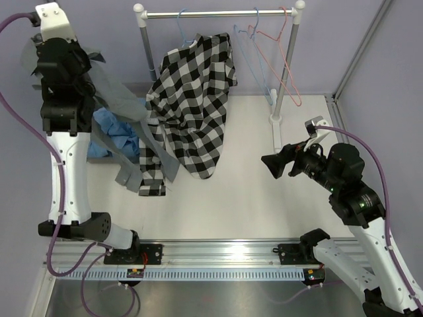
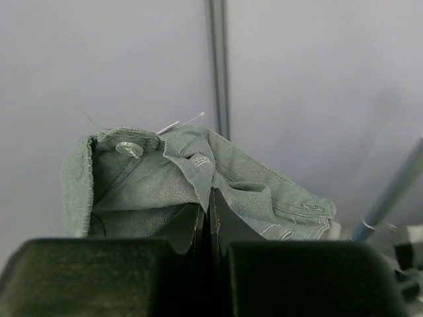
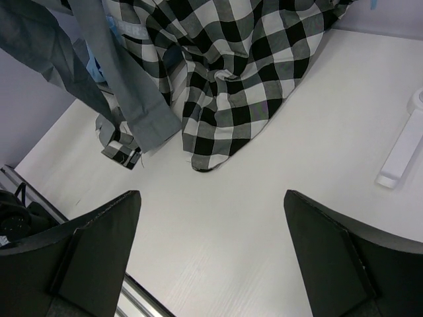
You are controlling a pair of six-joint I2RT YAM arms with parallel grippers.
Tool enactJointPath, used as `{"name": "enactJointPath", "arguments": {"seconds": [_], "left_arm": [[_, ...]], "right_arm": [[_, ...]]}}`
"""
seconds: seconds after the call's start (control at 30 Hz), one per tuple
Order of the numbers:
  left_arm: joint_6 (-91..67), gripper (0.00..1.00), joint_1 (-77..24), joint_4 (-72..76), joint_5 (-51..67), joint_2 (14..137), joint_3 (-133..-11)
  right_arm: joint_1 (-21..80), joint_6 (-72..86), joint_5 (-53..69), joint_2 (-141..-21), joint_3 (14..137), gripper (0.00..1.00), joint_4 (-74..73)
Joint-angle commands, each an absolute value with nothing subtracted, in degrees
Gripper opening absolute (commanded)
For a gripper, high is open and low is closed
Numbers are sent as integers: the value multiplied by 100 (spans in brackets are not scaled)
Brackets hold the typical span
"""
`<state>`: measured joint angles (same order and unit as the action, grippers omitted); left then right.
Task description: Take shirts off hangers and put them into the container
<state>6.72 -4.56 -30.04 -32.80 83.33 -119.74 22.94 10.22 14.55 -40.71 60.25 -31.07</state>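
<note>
My left gripper (image 2: 210, 198) is raised at the far left and shut on the collar of the grey shirt (image 1: 115, 92), whose button (image 2: 129, 148) shows just past the fingers. The shirt trails down over the light blue shirt (image 1: 112, 132) heaped in the grey container. The black-and-white checked shirt (image 1: 195, 99) hangs from a light blue hanger (image 1: 184, 26), its hem and one sleeve resting on the table. An empty light blue hanger (image 1: 254, 59) and a pink-red hanger (image 1: 289, 66) hang at the rack's right end. My right gripper (image 1: 272, 165) hovers open over bare table, empty. The container is partly hidden.
The silver rack bar (image 1: 218, 13) stands on two posts; the right post (image 1: 287, 66) has a white foot (image 3: 403, 152) on the table. A metal rail (image 1: 218, 254) runs along the near edge. Pale lavender-grey walls close in the back and sides.
</note>
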Motion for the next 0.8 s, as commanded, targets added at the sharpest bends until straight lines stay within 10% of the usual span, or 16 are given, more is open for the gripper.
{"name": "enactJointPath", "arguments": {"seconds": [0.0,0.77], "left_arm": [[290,0,0,-2357,-2181,8507,-11910],[-333,11,633,-1081,-932,11549,-9580]], "right_arm": [[2294,1063,1617,-4078,5977,100,-2830],[2355,1020,1565,-4342,5933,99,-2847]]}}
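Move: The left hand holds the grey shirt high up. The container's middle is about 12 cm ahead, straight in line and some 50 cm below, with the blue shirt already in it at about the same spot. The checkered shirt hangs some 28 cm to the right and 12 cm ahead, its middle 30 cm lower. For the idle right hand the container lies about 50 cm left, 28 cm ahead and 29 cm below. Still pinching the grey shirt, the left hand brings it down onto the blue shirt in the container: first a little forward and left, then a fast plunge, close to 40 cm down and some 18 cm forward in all. The wrist tips the fingers about 35 degrees downward on the way; the fingers keep their hold. ##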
